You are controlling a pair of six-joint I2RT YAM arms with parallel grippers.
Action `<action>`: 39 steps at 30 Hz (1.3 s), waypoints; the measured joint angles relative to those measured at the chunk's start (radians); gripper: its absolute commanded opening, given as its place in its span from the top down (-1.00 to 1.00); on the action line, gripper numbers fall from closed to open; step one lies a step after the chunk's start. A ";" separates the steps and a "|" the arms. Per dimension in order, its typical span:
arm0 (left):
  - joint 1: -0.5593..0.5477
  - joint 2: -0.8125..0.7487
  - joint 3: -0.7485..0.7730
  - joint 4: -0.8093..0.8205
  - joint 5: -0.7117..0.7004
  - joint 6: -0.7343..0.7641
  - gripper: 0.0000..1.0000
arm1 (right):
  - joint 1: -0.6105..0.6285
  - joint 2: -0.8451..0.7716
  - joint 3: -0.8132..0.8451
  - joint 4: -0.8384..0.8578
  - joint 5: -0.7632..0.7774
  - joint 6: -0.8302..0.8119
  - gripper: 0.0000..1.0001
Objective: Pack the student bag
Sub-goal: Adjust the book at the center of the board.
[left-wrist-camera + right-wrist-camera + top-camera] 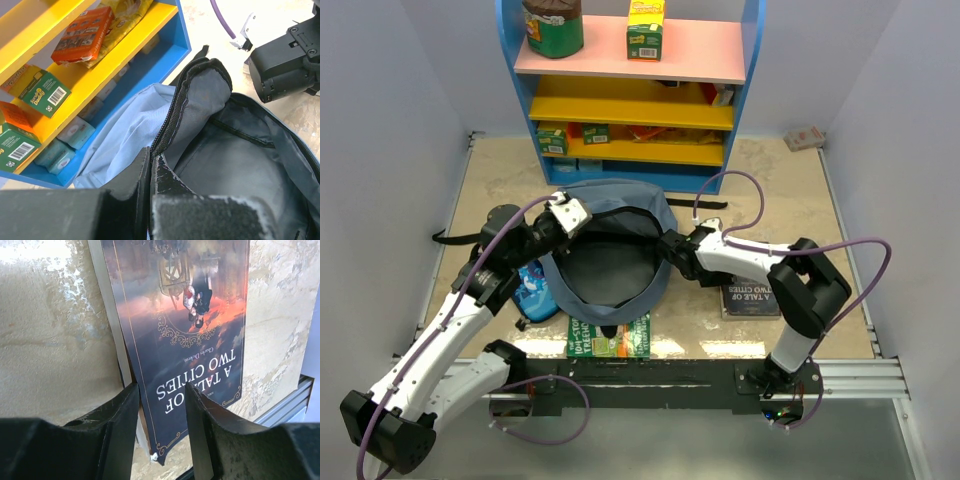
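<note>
The student bag [610,215] lies mid-table, grey-blue, its mouth gaping on dark lining [235,165]. My left gripper [151,154] is shut on the bag's zip rim [175,112] and holds that edge up; in the top view the left gripper [568,215] is at the bag's far left rim. My right gripper [161,390] is open, its jaws well apart above the dark book "A Tale of Two Cities" [185,315], whose corner shows in the gap. That book [752,298] lies flat right of the bag, partly under the right arm.
A green book [610,337] lies in front of the bag, partly under it. A blue printed pencil case [533,290] sits by the bag's left side. The coloured shelf unit [630,150] stands close behind. A small box [805,138] lies at the back right.
</note>
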 measured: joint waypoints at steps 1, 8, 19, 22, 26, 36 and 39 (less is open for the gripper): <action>0.000 0.000 0.000 0.000 0.000 0.000 1.00 | -0.002 0.003 0.000 0.000 0.000 0.003 0.17; 0.000 0.010 0.000 0.000 0.004 0.001 1.00 | -0.004 0.010 0.000 -0.010 0.010 0.050 0.65; 0.000 0.011 0.000 -0.001 0.007 0.002 1.00 | -0.010 -0.010 0.000 -0.039 0.037 0.092 0.98; 0.000 0.011 0.000 -0.001 0.006 0.002 1.00 | -0.010 -0.010 0.000 -0.040 0.038 0.096 1.00; 0.000 0.011 0.000 -0.002 0.006 0.002 1.00 | -0.009 -0.012 0.000 -0.041 0.038 0.097 1.00; 0.000 0.008 0.000 -0.002 0.006 0.002 1.00 | -0.014 -0.135 -0.002 -0.024 0.037 0.058 1.00; 0.000 0.005 0.000 -0.002 0.004 0.002 1.00 | -0.011 -0.151 0.006 0.015 0.021 0.016 1.00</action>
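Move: The book lies just under the right hand, whose part-open fingers straddle its left edge towards the near end; its middle is about 5 cm right, 3 cm ahead and 2 cm below. The bag's middle is some 29 cm left and 6 cm ahead of the hand, while the black strap lies about 19 cm ahead and 9 cm left. From the left hand, the book is roughly 40 cm right, 4 cm back and 25 cm below. The book's left edge is let out from between the right fingers, which close fully and empty while the hand shifts barely 1 cm to the right. The shut gripper then rises nearly 4 cm off the book, its tips tilting up some 10 degrees, and eases about 1 cm forward and back to the left as it clears. ##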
